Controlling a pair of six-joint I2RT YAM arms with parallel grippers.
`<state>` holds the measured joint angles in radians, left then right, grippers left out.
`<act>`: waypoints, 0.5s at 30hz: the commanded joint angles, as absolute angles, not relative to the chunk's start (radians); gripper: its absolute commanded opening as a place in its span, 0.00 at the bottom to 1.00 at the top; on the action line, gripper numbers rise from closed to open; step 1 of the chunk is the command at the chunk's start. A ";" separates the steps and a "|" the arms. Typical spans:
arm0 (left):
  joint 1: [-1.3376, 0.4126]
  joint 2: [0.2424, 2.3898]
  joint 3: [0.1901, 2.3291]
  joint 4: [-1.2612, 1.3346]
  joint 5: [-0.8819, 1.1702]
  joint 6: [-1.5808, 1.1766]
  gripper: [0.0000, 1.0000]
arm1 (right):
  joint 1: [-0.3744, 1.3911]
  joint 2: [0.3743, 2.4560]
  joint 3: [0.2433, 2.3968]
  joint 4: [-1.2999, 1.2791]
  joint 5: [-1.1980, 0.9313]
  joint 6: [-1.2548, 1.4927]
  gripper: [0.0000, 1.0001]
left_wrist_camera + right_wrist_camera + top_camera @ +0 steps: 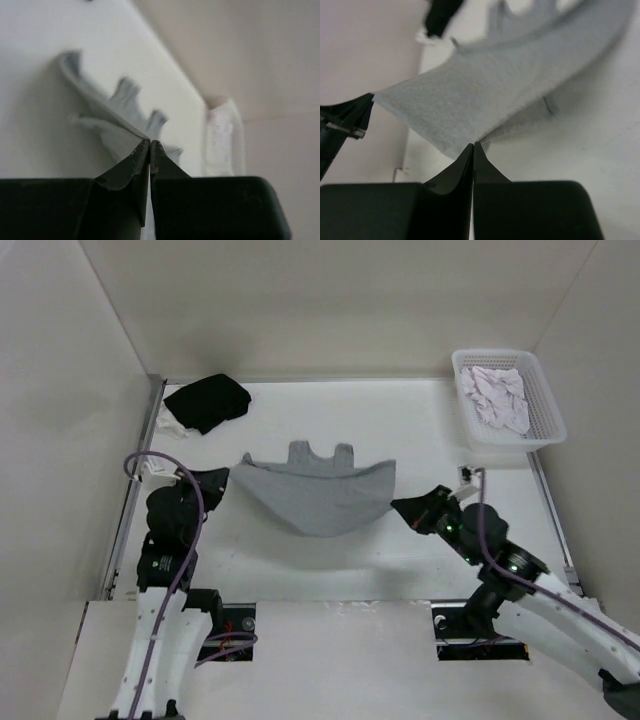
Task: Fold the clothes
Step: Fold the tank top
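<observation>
The clothes, a mid-grey tank top (315, 495), hang stretched between my two grippers above the table and sag in the middle, with the shoulder straps and neck end lying toward the back. My left gripper (228, 478) is shut on the tank top's left corner. In the left wrist view the jaws (150, 141) pinch the grey cloth (107, 112) at their tips. My right gripper (398, 505) is shut on the right edge. In the right wrist view the fingertips (473, 145) clamp the fabric (485, 95), which spreads away leftward.
A black garment (207, 400) lies crumpled at the back left, over a bit of white cloth. A white basket (545, 405) holding pale pinkish-white cloth (497, 395) stands at the back right. Walls close in the table on three sides.
</observation>
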<state>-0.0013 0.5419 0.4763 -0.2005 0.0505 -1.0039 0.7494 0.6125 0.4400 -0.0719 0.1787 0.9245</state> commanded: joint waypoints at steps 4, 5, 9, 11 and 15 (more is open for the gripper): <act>-0.132 0.376 0.898 -0.385 -0.070 -0.968 0.00 | 0.976 0.381 0.837 -0.506 0.466 0.786 0.01; -0.145 0.367 0.944 -0.403 -0.077 -0.963 0.00 | 1.023 0.373 0.894 -0.531 0.501 0.772 0.01; -0.153 0.342 1.069 -0.460 -0.071 -0.956 0.00 | 1.209 0.374 1.073 -0.592 0.638 0.750 0.01; -0.145 0.331 1.089 -0.479 -0.069 -0.954 0.00 | 1.271 0.386 1.104 -0.592 0.676 0.741 0.01; -0.143 0.330 1.016 -0.485 -0.072 -0.960 0.00 | 1.325 0.435 1.069 -0.574 0.745 0.718 0.02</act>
<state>-0.1463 0.3092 1.0733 -0.4099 -0.0555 -0.9699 1.2991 0.3744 1.1007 -0.5095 0.6399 0.7601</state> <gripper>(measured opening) 0.021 0.019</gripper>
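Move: Both grippers already pinch the tank top's near corners, with its far end still on the table. The tank top's middle is roughly 5 cm ahead of the left gripper, 20 cm to its right and 12 cm below; from the right gripper it is about 11 cm ahead, 16 cm left and 12 cm below. The black cloth lies about 33 cm ahead of the left gripper, 14 cm left and 18 cm lower. Keep both grippers shut on the tank top's corners and swing it swiftly up and back, off the table: raise each hand some 25 cm while drawing it back 10 cm or more. Tip the left fingers upward by about 35 degrees, the right ones less with the hand's left side rolling up, and carry the right hand outward to its right to spread the cloth, easing to a stop at the top. ##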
